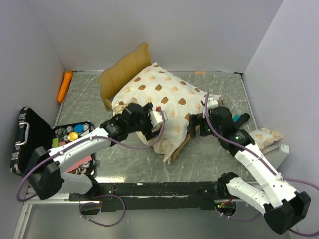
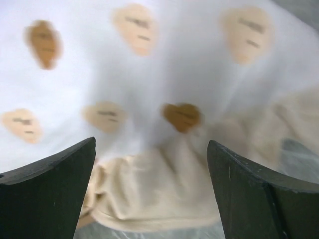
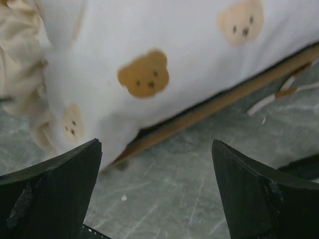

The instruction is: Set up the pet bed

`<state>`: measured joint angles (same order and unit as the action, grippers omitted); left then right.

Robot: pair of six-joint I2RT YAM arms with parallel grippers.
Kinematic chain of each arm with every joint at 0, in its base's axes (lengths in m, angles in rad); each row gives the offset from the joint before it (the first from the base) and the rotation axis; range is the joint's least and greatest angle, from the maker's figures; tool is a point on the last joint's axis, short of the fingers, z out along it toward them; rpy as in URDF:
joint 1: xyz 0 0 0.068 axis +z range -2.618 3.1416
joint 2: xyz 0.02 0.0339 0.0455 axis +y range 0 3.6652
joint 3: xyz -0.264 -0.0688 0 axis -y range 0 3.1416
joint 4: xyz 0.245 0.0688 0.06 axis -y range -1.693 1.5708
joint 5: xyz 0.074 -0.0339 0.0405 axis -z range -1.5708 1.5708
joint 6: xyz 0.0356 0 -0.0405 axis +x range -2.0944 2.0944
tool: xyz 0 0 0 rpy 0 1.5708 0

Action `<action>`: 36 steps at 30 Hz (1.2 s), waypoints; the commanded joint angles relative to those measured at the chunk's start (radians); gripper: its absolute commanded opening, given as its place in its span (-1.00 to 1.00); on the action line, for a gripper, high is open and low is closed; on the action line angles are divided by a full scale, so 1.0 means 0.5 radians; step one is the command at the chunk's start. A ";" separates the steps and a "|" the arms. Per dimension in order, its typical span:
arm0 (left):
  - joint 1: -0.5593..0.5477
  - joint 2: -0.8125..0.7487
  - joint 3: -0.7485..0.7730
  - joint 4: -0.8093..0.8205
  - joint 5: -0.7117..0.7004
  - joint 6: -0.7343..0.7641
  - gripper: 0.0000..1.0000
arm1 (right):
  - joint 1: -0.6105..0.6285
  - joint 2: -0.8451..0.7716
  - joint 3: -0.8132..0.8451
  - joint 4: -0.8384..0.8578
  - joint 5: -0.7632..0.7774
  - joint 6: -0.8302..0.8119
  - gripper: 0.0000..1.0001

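The pet bed stands mid-table, its wavy wooden headboard [image 1: 128,63] at the back left. The cream bear-print mattress [image 1: 162,92] lies skewed on the frame and overhangs its front edge [image 1: 178,148]. My left gripper [image 1: 157,122] is open at the mattress's near left side; in the left wrist view its fingers [image 2: 55,194] flank the beige ruffle [image 2: 154,191] without closing on it. My right gripper [image 1: 196,127] is open at the near right side, over bare table [image 3: 164,194], just short of the wooden frame rail [image 3: 219,103] and mattress [image 3: 149,45]. The matching pillow [image 1: 265,135] lies far right.
An open black hard case [image 1: 29,140] with small colourful items [image 1: 74,135] sits at the left edge. An orange object [image 1: 65,85] lies at the back left corner. A pale flat piece [image 1: 280,149] lies under the pillow by the right wall. Walls enclose the table.
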<state>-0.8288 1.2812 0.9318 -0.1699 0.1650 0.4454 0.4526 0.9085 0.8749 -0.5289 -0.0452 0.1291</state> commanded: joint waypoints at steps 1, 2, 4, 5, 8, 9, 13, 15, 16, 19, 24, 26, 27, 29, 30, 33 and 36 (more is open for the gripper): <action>0.093 0.149 0.134 0.321 0.201 -0.099 0.96 | 0.027 -0.200 -0.136 -0.074 -0.038 0.171 0.91; 0.093 0.210 0.122 0.325 0.237 -0.054 0.98 | 0.046 -0.218 -0.154 -0.077 -0.117 0.174 0.89; 0.093 0.293 0.082 0.413 0.284 0.020 0.99 | 0.092 -0.225 -0.191 -0.047 -0.247 0.165 0.85; 0.093 0.330 0.054 0.480 0.244 0.033 0.93 | 0.134 -0.210 -0.206 -0.034 -0.277 0.162 0.84; 0.093 0.429 0.039 0.631 0.106 -0.001 0.96 | 0.245 -0.154 -0.225 -0.037 -0.226 0.168 0.81; 0.096 0.447 0.045 0.650 0.100 -0.028 0.98 | 0.260 -0.151 -0.237 -0.019 -0.213 0.177 0.82; 0.096 0.469 0.075 0.616 0.182 -0.148 0.09 | 0.276 -0.212 -0.332 0.113 -0.274 0.180 0.80; 0.096 0.423 0.063 0.598 0.192 -0.185 -0.63 | 0.291 -0.252 -0.357 0.144 -0.275 0.180 0.76; 0.099 0.386 0.048 0.607 0.164 -0.206 -0.94 | 0.309 -0.261 -0.351 0.128 -0.217 0.190 0.73; 0.120 0.312 -0.001 0.668 0.002 -0.259 -0.99 | 0.417 -0.213 -0.290 0.012 -0.060 0.229 0.63; 0.298 0.208 0.011 0.693 -0.017 -0.415 -0.99 | 0.769 -0.105 -0.176 -0.163 0.362 0.410 0.56; 0.375 0.141 0.017 0.665 0.081 -0.440 -0.99 | 0.919 -0.062 -0.136 -0.240 0.550 0.533 0.50; 0.396 0.113 0.011 0.656 0.111 -0.449 -0.99 | 0.990 -0.044 -0.121 -0.267 0.630 0.609 0.47; 0.406 0.067 -0.004 0.650 0.133 -0.443 -0.99 | 1.122 0.026 -0.087 -0.316 0.798 0.753 0.42; 0.406 0.043 -0.016 0.644 0.152 -0.434 -0.99 | 1.196 0.088 -0.051 -0.338 0.881 0.842 0.39; 0.415 0.018 -0.041 0.659 0.136 -0.437 -0.99 | 1.395 0.247 0.038 -0.360 1.059 0.993 0.35; 0.427 0.021 -0.041 0.659 0.146 -0.449 -0.99 | 1.524 0.428 0.112 -0.393 1.161 1.128 0.35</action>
<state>-0.6262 1.3128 0.9169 0.1120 0.2218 0.2409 1.1408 1.0374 0.8539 -0.6804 0.3752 0.5453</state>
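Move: The cover's near edge, where the print meets the cream frill, lies about 4 cm ahead of the left hand, 3 cm to its right and 4 cm below. The bed's near corner is some 9 cm back, 8 cm right and 13 cm below that hand. From the right hand, the bed's near corner lies roughly 9 cm back, 11 cm left and 15 cm down; a side strap is 11 cm ahead, 9 cm right and 17 cm below. The cover's near edge is pinched by the left hand, which edges forward, right and down onto it, shuts its open fingers, then lifts the cloth about 8 cm while drawing it left and somewhat forward, turning some 20 degrees. Meanwhile the right hand travels back, left and down, about 14 cm in all, towards the bed's near corner, its wide fingers narrowing by about a third without gripping anything. ##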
